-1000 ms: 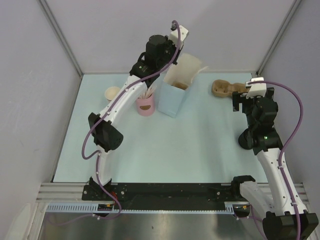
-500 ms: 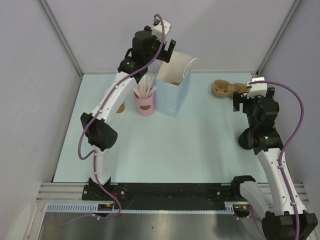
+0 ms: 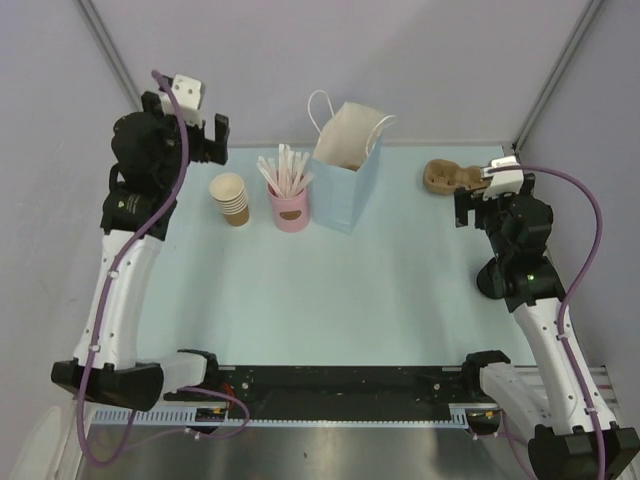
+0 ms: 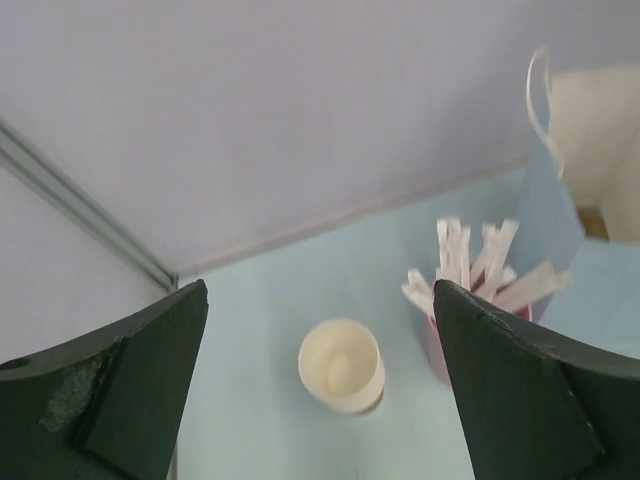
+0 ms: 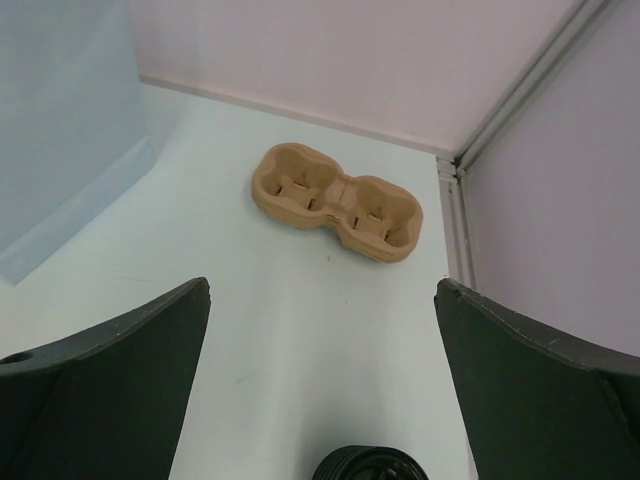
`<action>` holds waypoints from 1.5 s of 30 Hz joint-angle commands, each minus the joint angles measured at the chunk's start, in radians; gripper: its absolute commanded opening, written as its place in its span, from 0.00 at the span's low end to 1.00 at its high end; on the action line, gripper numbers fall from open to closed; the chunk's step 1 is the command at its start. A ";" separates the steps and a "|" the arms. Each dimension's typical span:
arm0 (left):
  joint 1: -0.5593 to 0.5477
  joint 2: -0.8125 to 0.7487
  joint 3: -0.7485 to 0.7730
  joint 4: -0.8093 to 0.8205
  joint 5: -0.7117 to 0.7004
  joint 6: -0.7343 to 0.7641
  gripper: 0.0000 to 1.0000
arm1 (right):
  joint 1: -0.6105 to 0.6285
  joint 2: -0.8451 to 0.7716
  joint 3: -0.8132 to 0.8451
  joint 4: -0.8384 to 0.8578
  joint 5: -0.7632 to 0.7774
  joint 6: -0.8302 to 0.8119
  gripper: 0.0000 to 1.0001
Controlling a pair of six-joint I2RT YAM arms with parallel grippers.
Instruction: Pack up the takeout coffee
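The takeout coffee is not visible in any view. The light blue paper bag stands upright at the back middle with its mouth open; I cannot make out what is inside it. My left gripper hangs high at the back left, well left of the bag, open and empty. In the left wrist view, the left gripper frames a stack of tan lidless cups, with the bag at the right edge. My right gripper is open and empty at the right. In the right wrist view, the right gripper faces the cup carrier.
A pink cup of white straws stands between the tan cup stack and the bag. The brown pulp carrier lies at the back right by the wall rail. A black round ribbed part shows at the bottom edge of the right wrist view.
My left arm has swung from above the bag's mouth to the back left corner, and its jaws went from shut to open. The right arm barely shifted.
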 commanded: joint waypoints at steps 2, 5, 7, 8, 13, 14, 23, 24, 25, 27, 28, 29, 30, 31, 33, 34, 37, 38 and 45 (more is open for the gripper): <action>0.092 0.061 -0.218 -0.110 0.135 0.020 0.99 | 0.047 -0.012 0.005 0.003 -0.031 0.012 1.00; 0.102 0.080 -0.274 -0.096 0.187 0.029 0.99 | 0.056 -0.010 0.005 -0.003 -0.041 0.014 1.00; 0.102 0.095 -0.298 -0.063 0.204 0.031 0.99 | 0.058 -0.013 0.005 -0.004 -0.045 0.011 1.00; 0.103 0.100 -0.310 -0.046 0.207 0.028 0.99 | 0.058 -0.016 0.005 -0.006 -0.047 0.011 1.00; 0.109 0.130 -0.374 0.023 0.239 0.025 0.99 | 0.045 -0.036 0.005 -0.012 -0.071 0.015 1.00; 0.109 0.132 -0.382 0.028 0.242 0.034 0.98 | 0.042 -0.038 0.005 -0.015 -0.074 0.017 1.00; 0.123 0.193 -0.385 0.086 0.350 0.097 0.82 | 0.025 -0.034 0.006 -0.020 -0.079 0.009 1.00; 0.131 0.201 -0.387 0.100 0.365 0.095 0.80 | 0.022 -0.033 0.005 -0.021 -0.081 0.008 1.00; 0.134 0.209 -0.390 0.109 0.385 0.092 0.79 | 0.018 -0.030 0.005 -0.021 -0.081 0.008 1.00; 0.143 0.233 -0.394 0.126 0.399 0.086 0.72 | 0.013 -0.025 0.005 -0.020 -0.078 0.006 1.00; 0.146 0.241 -0.394 0.132 0.399 0.082 0.70 | 0.010 -0.027 0.005 -0.020 -0.079 0.006 1.00; 0.148 0.248 -0.400 0.151 0.400 0.079 0.70 | 0.008 -0.025 0.006 -0.020 -0.078 0.005 1.00; 0.152 0.262 -0.403 0.158 0.400 0.077 0.67 | 0.007 -0.027 0.005 -0.021 -0.078 0.005 1.00; 0.155 0.267 -0.407 0.169 0.400 0.072 0.65 | 0.005 -0.025 0.005 -0.023 -0.079 0.005 1.00; 0.160 0.284 -0.410 0.186 0.408 0.068 0.62 | -0.002 -0.022 0.005 -0.021 -0.082 0.005 1.00; 0.160 0.291 -0.410 0.191 0.413 0.068 0.60 | -0.001 -0.021 0.005 -0.024 -0.082 0.003 1.00; 0.160 0.311 -0.407 0.209 0.414 0.065 0.56 | -0.002 -0.016 0.005 -0.026 -0.081 0.002 1.00; 0.160 0.317 -0.399 0.206 0.417 0.066 0.56 | -0.001 -0.013 0.005 -0.026 -0.081 0.000 1.00; 0.160 0.331 -0.394 0.211 0.420 0.062 0.46 | -0.001 -0.010 0.005 -0.032 -0.082 -0.004 1.00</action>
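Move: The stack of paper cups stands about 7 cm ahead of the left hand, 3 cm to its left and some 34 cm below. The pink straw bucket is about 12 cm to the right of the cups, level with them; the paper bag is 24 cm to their right, 3 cm farther out. From the right hand, the cups lie roughly 52 cm left, 12 cm ahead, 21 cm below. The left hand drops about 29 cm to the cups' right rim, pitching down some 30 degrees, gripper half-closing. ##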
